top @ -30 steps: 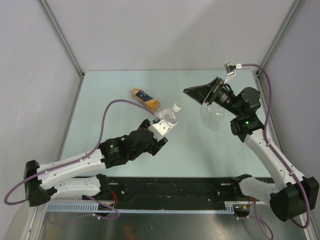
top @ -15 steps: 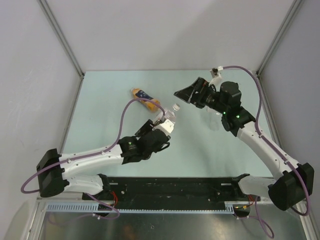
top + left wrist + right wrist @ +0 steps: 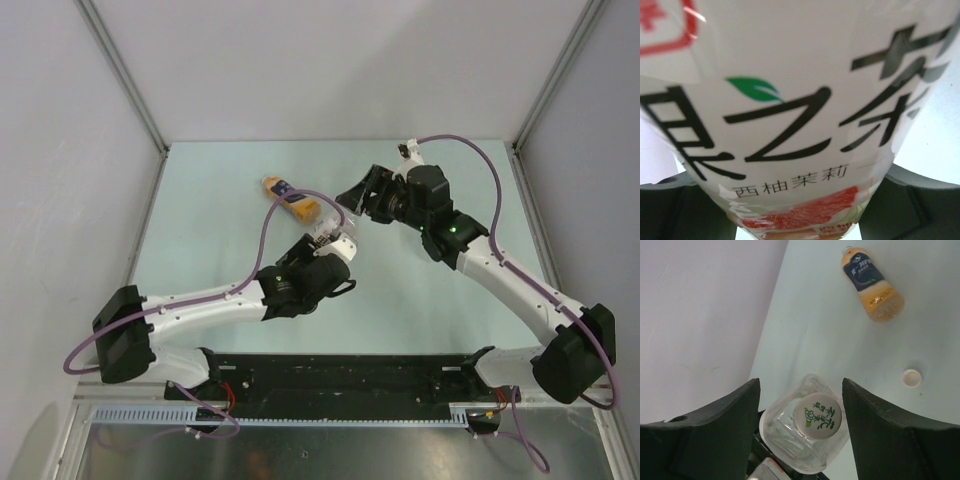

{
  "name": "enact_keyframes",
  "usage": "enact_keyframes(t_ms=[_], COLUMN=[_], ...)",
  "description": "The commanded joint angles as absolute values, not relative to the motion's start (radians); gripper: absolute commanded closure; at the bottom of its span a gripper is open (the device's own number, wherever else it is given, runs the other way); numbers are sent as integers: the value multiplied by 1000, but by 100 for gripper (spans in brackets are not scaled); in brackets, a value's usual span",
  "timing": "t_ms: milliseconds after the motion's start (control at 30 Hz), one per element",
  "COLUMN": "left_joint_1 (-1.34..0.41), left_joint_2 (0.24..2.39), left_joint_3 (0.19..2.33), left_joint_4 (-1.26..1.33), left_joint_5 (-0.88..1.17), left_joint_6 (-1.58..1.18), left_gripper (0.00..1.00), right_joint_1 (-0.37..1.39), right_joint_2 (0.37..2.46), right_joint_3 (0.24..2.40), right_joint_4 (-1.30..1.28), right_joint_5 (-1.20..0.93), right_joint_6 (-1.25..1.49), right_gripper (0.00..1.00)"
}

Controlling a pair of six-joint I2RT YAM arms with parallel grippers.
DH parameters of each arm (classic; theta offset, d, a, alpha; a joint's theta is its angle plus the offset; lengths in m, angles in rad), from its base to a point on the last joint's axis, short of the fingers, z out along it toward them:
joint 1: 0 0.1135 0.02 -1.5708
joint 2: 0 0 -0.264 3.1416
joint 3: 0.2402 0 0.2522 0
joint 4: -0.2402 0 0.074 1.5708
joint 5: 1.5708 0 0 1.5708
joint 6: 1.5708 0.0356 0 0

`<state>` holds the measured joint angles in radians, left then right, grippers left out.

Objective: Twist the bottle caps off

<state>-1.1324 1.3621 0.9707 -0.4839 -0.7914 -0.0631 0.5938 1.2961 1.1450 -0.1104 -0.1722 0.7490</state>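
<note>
My left gripper point(image 3: 335, 246) is shut on a clear bottle point(image 3: 334, 234) and holds it tilted above the table. In the left wrist view the bottle's white label point(image 3: 790, 115) with black characters fills the frame, and dark fingers point(image 3: 670, 205) show at both lower corners. The bottle's whitish cap point(image 3: 818, 415) with green print faces the right wrist camera. My right gripper point(image 3: 801, 390) straddles this cap, with a gap on each side. From above, the right gripper point(image 3: 352, 200) sits just over the bottle's neck.
An orange bottle point(image 3: 290, 197) with a dark blue label lies on its side behind the held bottle, also plain in the right wrist view as the orange bottle point(image 3: 871, 285). A loose white cap point(image 3: 912, 377) lies on the pale green table point(image 3: 220, 250). Grey walls enclose the sides.
The right arm has moved a little left and down until its fingers flank the cap, and the jaws have narrowed. The left arm has shifted the bottle slightly toward it.
</note>
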Motion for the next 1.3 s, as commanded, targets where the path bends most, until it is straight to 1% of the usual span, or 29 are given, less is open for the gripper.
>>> enact_keyframes(t_ms=[0, 200, 400, 633, 833, 933, 1133, 1267], left_joint_1=[-1128, -1126, -1119, -1111, -1111, -1111, -1108, -1097], left_joint_2=[1372, 1377, 1367, 1367, 1370, 1371, 1362, 1354], left_joint_3=[1022, 1018, 1008, 1008, 1005, 1005, 998, 997], left_joint_4=[-480, -488, -496, -500, -502, -505, -506, -504], left_joint_5=[-826, -821, -822, -819, -816, -816, -805, -763], left_joint_6=[-84, -89, -92, -88, -90, -92, -94, -88], left_gripper=[100, 100, 100, 100, 100, 100, 100, 100], right_joint_1=[610, 620, 622, 622, 621, 620, 621, 619], right_joint_2=[1294, 1281, 1248, 1218, 1225, 1234, 1231, 1214], right_joint_3=[1194, 1194, 1190, 1149, 1142, 1138, 1132, 1120], right_joint_4=[-119, -128, -142, -104, -96, -90, -77, -60], right_joint_5=[-120, -86, -45, -26, -41, -53, -58, -67], right_joint_6=[741, 742, 745, 768, 775, 779, 767, 742], right_gripper=[31, 36, 38, 47, 61, 72, 97, 100])
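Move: The white cap of the tilted clear bottle sits between the open right fingers, about 2 cm to the right of the right hand point and 1 cm back, level with it. From the left hand, which holds the bottle's body, the cap is some 5 cm ahead, 8 cm right and 12 cm up. On the table, some 27 cm below the right hand, the loose cap lies 2 cm ahead and 3 cm left; the orange bottle lies 15 cm ahead and 14 cm left. Close the right gripper to about half its present gap until both fingertips pinch the sides of the cap. While closing, dip just under 1 cm, come back up, and ease about 1.5 cm to the right, turning some 5–10 degrees clockwise, to bring the cap out to the fingertips. Keep the left gripper's hold on the bottle, almost still. ##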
